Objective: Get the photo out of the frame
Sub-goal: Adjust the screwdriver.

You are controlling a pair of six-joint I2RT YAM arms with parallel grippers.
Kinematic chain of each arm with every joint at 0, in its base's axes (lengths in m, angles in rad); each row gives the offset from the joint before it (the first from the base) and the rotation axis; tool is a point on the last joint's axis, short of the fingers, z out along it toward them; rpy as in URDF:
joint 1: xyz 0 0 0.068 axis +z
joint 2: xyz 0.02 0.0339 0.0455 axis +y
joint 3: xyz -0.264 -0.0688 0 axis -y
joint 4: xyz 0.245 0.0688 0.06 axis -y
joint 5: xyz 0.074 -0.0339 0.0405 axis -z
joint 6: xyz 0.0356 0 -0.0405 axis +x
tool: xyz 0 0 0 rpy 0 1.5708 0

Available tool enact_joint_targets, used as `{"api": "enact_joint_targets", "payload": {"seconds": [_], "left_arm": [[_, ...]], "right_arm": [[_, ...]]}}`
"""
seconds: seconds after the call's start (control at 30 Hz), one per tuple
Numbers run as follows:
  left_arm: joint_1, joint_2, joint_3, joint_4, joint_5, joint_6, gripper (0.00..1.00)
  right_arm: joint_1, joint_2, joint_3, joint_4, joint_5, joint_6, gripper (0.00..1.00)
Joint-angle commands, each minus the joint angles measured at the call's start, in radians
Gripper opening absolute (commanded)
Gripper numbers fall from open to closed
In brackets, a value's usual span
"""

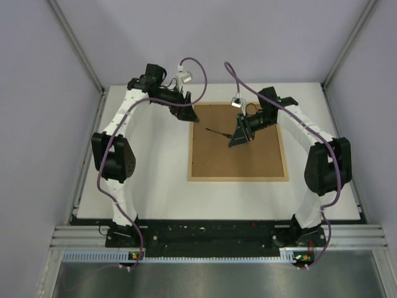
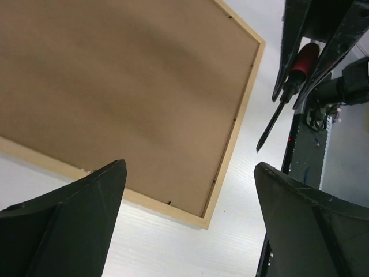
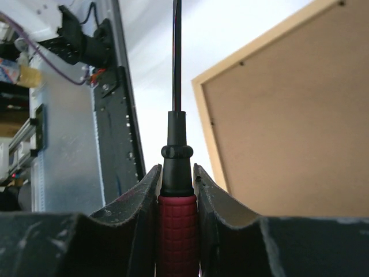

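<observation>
The frame (image 1: 239, 179) lies face down on the white table, its thin pale rim around the brown backing board (image 1: 248, 155). The photo is hidden beneath that board. My left gripper (image 1: 188, 116) hovers over the frame's far left corner, open and empty; in the left wrist view its fingers (image 2: 190, 167) straddle a frame corner (image 2: 230, 150). My right gripper (image 1: 239, 138) hangs above the board's middle, shut on a red-handled screwdriver (image 3: 177, 231) whose black shaft (image 1: 217, 131) points left. The right wrist view shows the frame's rim (image 3: 207, 127) to the right of the shaft.
White table surface (image 1: 155, 180) surrounds the frame on the left and near sides. A black rail (image 1: 211, 231) runs along the near edge between the arm bases. Grey enclosure walls and metal posts (image 1: 77, 46) stand at the sides and back.
</observation>
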Motion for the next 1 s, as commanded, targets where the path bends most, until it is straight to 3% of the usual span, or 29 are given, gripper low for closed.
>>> {"api": "enact_joint_targets", "payload": {"seconds": [0.0,0.2,0.4,0.83,0.97], "left_arm": [[-0.069,0.02,0.06,-0.094,0.135,0.144,0.98],[-0.135,0.029,0.051,-0.241,0.178,0.279,0.98],[-0.15,0.046,0.05,-0.274,0.216,0.287,0.91],[-0.164,0.089,0.099,-0.283,0.233,0.258,0.65],[-0.172,0.096,0.109,-0.281,0.236,0.252,0.53]], "right_arm": [[0.04,-0.009,0.027,-0.047,-0.123,-0.085,0.0],[0.043,0.003,0.039,-0.05,-0.129,-0.088,0.0],[0.043,0.008,0.033,-0.05,-0.122,-0.103,0.0],[0.047,0.002,0.028,-0.053,-0.106,-0.109,0.0],[0.055,-0.001,0.028,-0.053,-0.086,-0.112,0.0]]}}
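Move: The screwdriver, held by its handle in the right gripper, has its middle about 15 cm to the left hand's right, 8 cm back and a few cm lower; its shaft tip is only some 6 cm right and 5 cm back. The frame's middle lies about 20 cm right, 9 cm back and 21 cm below the left hand. From the right hand, the left gripper is some 16 cm left, 9 cm ahead and slightly higher. Bring the open left gripper back and to the right, about 10 cm in all, swinging it some 20 degrees clockwise until its fingers straddle the screwdriver's shaft near the tip, then hold there and begin closing them, to a little over half open. With the right, keep the handle pinched, ease back and slightly left about 2 cm early on, then hold still. ##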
